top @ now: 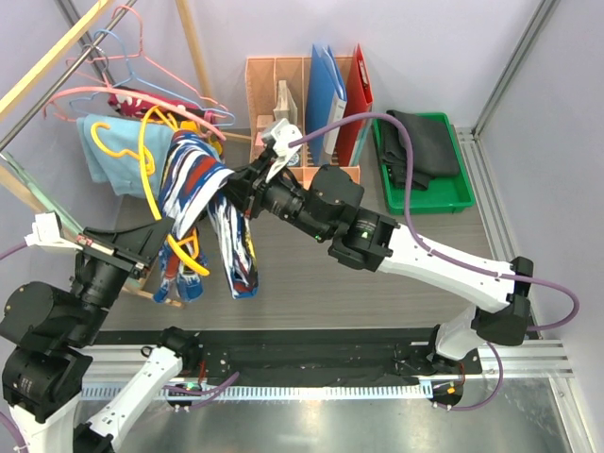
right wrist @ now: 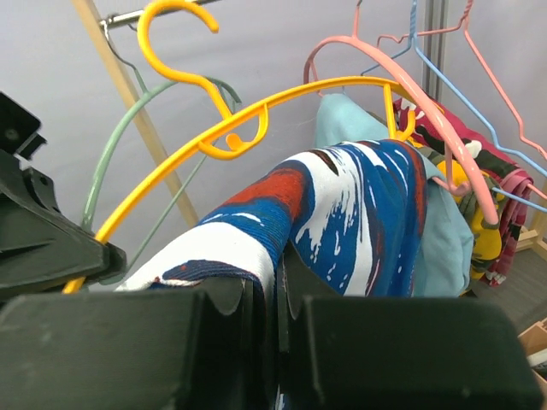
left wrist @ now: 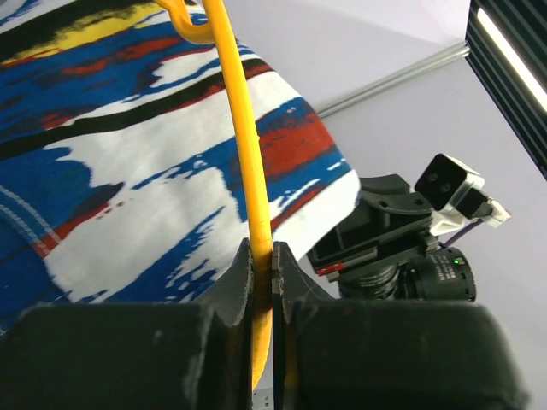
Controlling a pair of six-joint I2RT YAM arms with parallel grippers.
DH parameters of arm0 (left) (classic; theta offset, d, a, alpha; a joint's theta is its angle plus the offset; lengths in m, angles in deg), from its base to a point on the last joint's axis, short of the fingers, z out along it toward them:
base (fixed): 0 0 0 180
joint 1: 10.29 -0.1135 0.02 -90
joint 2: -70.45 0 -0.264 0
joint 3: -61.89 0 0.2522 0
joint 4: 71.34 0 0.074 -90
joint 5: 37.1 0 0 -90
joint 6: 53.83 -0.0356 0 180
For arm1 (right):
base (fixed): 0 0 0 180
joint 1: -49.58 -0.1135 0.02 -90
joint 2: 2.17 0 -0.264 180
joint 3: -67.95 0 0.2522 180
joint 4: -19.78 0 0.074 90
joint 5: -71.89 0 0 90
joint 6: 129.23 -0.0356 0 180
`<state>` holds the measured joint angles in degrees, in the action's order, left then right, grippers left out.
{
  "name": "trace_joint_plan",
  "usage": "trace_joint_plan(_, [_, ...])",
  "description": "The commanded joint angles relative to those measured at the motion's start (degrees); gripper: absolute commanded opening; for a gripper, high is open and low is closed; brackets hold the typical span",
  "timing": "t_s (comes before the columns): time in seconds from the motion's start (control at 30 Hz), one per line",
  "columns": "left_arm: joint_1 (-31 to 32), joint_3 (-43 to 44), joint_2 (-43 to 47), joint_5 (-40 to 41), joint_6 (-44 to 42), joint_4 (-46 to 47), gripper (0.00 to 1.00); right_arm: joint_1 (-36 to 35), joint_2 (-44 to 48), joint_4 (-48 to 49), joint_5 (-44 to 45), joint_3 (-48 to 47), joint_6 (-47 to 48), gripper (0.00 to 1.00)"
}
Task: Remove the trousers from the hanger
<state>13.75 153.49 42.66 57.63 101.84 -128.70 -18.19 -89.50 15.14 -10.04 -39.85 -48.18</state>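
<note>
Navy-white-red print trousers (top: pixel 203 203) hang draped over a yellow hanger (top: pixel 146 156), their legs dangling toward the table. My left gripper (top: pixel 162 226) is shut on the hanger's yellow bar (left wrist: pixel 244 128), which runs up between its fingers (left wrist: pixel 262 256), with the printed cloth (left wrist: pixel 128 171) just beyond. My right gripper (top: pixel 236 184) is shut on a fold of the printed trousers (right wrist: pixel 359 205), pinched between its fingers (right wrist: pixel 278 273). The hanger's arc and hook (right wrist: pixel 256 111) curve above the cloth. How the cloth lies behind the fold is hidden.
A rack at the back left carries pink (top: pixel 90 94) and blue hangers (top: pixel 142 57) and a light blue garment (top: pixel 104 146). A wooden file organiser (top: pixel 302 94) stands at the back. A green bin (top: pixel 458 193) on the right holds a black garment (top: pixel 425 146).
</note>
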Motion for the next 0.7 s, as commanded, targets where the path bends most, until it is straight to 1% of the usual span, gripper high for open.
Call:
trace_joint_plan(0.0, [-0.30,-1.11,1.34,6.25,-2.74,-2.72,0.00,0.36,9.19,10.04,3.87,-9.58,-3.62,0.01])
trace_joint_plan(0.13, [-0.30,-2.26,2.48,6.25,-2.21,-3.08,0.00,0.36,11.30,9.42,7.03,-11.34,-3.71,0.01])
trace_joint_plan(0.3, [-0.21,-2.52,3.80,7.40,-2.12,-4.04,0.00,0.36,14.63,6.17,7.83,-13.45,-3.44,0.01])
trace_joint_plan(0.47, [-0.30,-2.17,4.85,9.06,-3.27,-5.54,0.00,0.36,19.29,2.92,10.90,-11.61,-2.91,0.01])
trace_joint_plan(0.67, [-0.21,-0.15,4.41,10.65,-3.79,-8.08,0.00,0.36,23.43,3.27,10.20,-9.41,-4.05,0.01])
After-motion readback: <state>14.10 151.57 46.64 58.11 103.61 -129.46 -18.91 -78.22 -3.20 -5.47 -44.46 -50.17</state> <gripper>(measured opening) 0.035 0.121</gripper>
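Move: The right hand holds one end of the patterned trousers, still draped over the yellow hanger, whose middle is about 15 cm to its left, 5 cm ahead and slightly above. The green tray lies some 38 cm to its right, 26 cm ahead and 45 cm below; the light blue trousers hang about 16 cm left, 10 cm ahead, slightly lower. From the left hand, the hanger's middle is 11 cm ahead, 3 cm left and slightly above, the tray 50 cm right, 33 cm ahead and far below. Keeping the patterned trousers pinched, the right hand draws their end to the right, away from the yellow hanger, by about 8 cm. It rises some 4 cm, nearly all in the first half, then pulls on level with a slight drift back. The left hand keeps its pinch on the hanger, easing back only a centimetre or two. ##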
